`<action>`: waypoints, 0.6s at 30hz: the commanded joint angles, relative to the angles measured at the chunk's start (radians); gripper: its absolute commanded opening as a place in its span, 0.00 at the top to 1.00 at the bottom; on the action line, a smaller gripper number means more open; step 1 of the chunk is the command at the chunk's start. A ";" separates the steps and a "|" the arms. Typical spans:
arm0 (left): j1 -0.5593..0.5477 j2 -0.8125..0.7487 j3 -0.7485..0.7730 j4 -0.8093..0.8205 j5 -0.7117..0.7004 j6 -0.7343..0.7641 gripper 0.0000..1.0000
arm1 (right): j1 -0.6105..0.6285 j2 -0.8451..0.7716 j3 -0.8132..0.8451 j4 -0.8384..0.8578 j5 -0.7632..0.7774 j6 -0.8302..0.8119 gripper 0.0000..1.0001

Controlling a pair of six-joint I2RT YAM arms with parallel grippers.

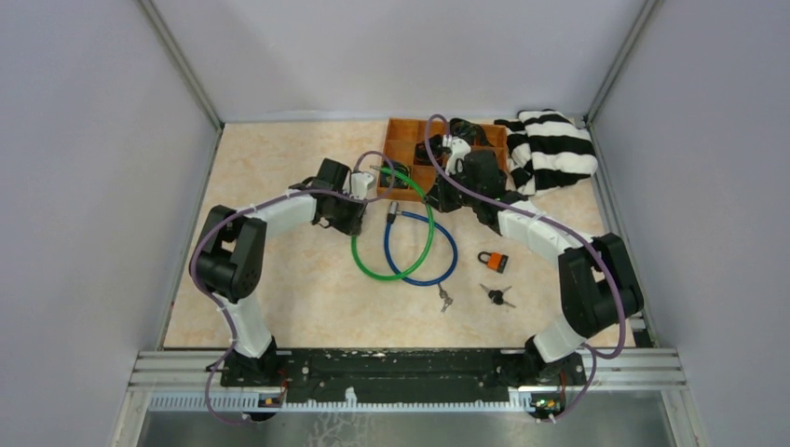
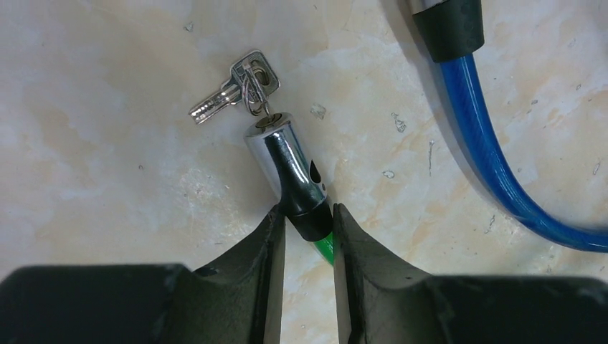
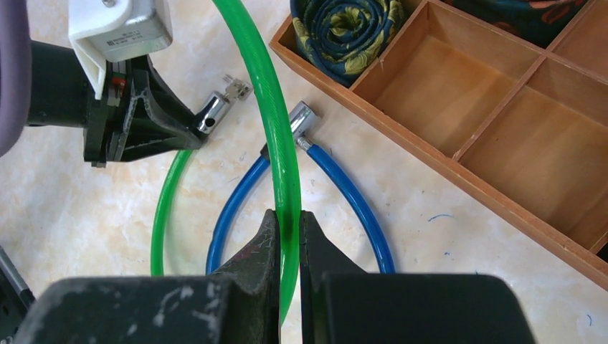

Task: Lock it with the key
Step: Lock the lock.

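Note:
A green cable lock (image 3: 276, 122) loops on the table. Its chrome lock head (image 2: 287, 161) lies flat with a key (image 2: 262, 123) in its end and a spare key (image 2: 222, 97) hanging on the ring. My left gripper (image 2: 308, 215) is shut on the black collar just behind that head, with both fingers touching it. My right gripper (image 3: 288, 218) is shut on the green cable further along the loop. In the top view the grippers are on opposite sides of the loop (image 1: 373, 270), near the tray.
A blue cable lock (image 3: 351, 201) lies under the green loop, its chrome end (image 3: 302, 118) pointing at the wooden tray (image 3: 459, 175), which holds a rolled tie (image 3: 344, 32). An orange padlock (image 1: 494, 262), loose keys (image 1: 498, 296) and a striped cloth (image 1: 550, 149) are on the right.

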 commanded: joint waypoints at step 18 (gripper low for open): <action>0.057 -0.028 -0.142 0.026 -0.008 0.022 1.00 | -0.003 -0.039 -0.131 0.134 -0.117 -0.088 1.00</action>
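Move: The lock body of the green cable sits in the left hand's fingers, its middle about 2 cm ahead and 2 cm right of that hand. From the right hand, which holds the cable near its free end, the body lies some 15 cm left, about level fore-and-aft and 13 cm below. The blue lock's head is about 8 cm left and 2 cm ahead of the right hand, the wooden box 14 cm ahead and 3 cm right, both roughly 13 cm below. Keeping its pinch on the green cable, the right hand lowers about 4.5 cm and draws back about 3 cm, bringing the free end nearer the lock body, after a slow start. The left hand still holds the lock body by its black collar and shifts barely a centimetre left, tipping up slightly, under 5 degrees. ##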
